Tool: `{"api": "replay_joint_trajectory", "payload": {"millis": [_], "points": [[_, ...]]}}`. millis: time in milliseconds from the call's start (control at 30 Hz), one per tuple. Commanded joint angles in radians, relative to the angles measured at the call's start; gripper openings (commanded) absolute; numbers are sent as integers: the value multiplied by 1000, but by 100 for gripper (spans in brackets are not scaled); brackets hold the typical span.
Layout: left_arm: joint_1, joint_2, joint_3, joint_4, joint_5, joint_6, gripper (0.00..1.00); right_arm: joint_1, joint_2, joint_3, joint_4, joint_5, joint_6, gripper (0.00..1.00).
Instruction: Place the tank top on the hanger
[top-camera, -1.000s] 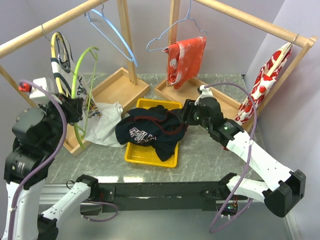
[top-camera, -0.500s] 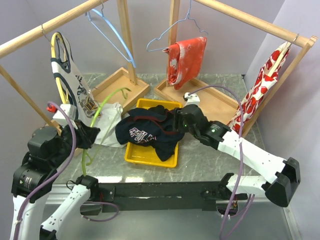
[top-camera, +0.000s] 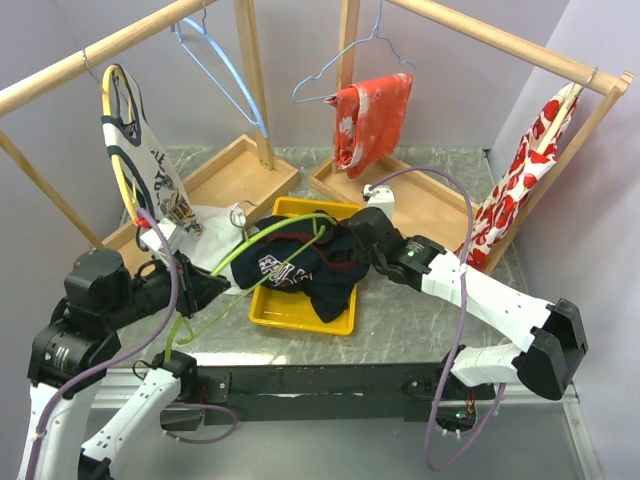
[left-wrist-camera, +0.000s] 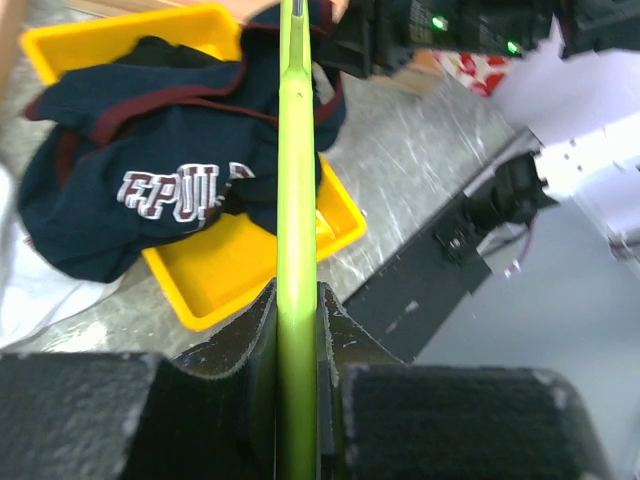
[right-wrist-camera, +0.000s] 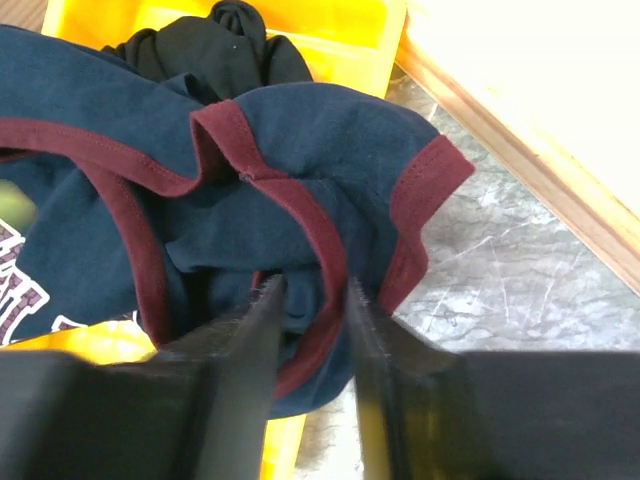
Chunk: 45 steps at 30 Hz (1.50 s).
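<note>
The navy tank top with red trim lies bunched in a yellow tray. My left gripper is shut on the lime-green hanger, which reaches over the tray above the tank top. In the left wrist view the hanger runs straight up from the gripper across the tank top. My right gripper is at the tank top's right edge. In the right wrist view the gripper straddles a red-trimmed fold of the tank top, jaws narrow but apart.
A white tank top on a yellow hanger and a light blue hanger hang on the left rail. A red cloth and a red-and-white garment hang at the right. White cloth lies left of the tray. A black garment is under the tank top.
My left arm has carried the green hanger down from the left rail and out over the tray. My right gripper has moved down at the tank top, its jaws narrowing.
</note>
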Motion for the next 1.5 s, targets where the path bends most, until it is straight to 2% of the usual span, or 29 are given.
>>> {"api": "replay_joint_trajectory", "payload": {"millis": [0, 67, 167, 367, 600, 833, 967, 1100, 1233, 1367, 1467], "points": [[-33, 64, 14, 51, 82, 40, 1, -16, 5, 28, 44, 3, 7, 27], [-68, 84, 29, 44, 74, 49, 1, -17, -7, 25, 50, 8, 12, 18], [-114, 133, 44, 28, 22, 56, 1, -17, -36, 19, 55, 6, 12, 10], [-203, 221, 77, 24, -118, 74, 1, -16, -72, 25, 50, -17, 17, 0], [-231, 288, 129, 82, -113, 105, 1, 22, -116, 47, 36, -70, 4, 0], [-260, 368, 198, 93, -74, 169, 1, 49, -125, 67, 1, -49, -9, 0], [-312, 390, 163, 93, -93, 160, 1, 35, -121, 85, -4, 0, -16, 0], [-347, 368, 118, 102, -132, 140, 1, -26, -92, 146, -19, -11, -38, 0], [-352, 356, 106, 120, -112, 131, 1, -47, -64, 197, -7, -67, -55, 0], [-354, 371, 86, 166, -83, 129, 1, -13, -18, 277, -17, -123, -62, 0], [-354, 381, 71, 238, -118, 117, 1, 53, 3, 327, -48, -118, -77, 0]]}}
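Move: The maroon-edged strap of the tank top lies right between my right fingertips, barely 2 cm below. The yellow tray's middle is about 7 cm left of that hand and 3 cm back, some 9 cm down; the green hanger's free end is about 5 cm left, 1 cm ahead and slightly above. From my left hand, already holding the hanger, that strap lies roughly 23 cm right, 14 cm ahead and 16 cm lower. I shut my right fingers on the maroon-edged strap and pinch it, then lift it about 9 cm, drifting back and left before swinging forward again. Meanwhile my left hand keeps hold of the hanger and carries its free end towards the strap, rightward about 7 cm and also forward and bobbing slightly lower, turning some 15 degrees clockwise and raising its left side. ##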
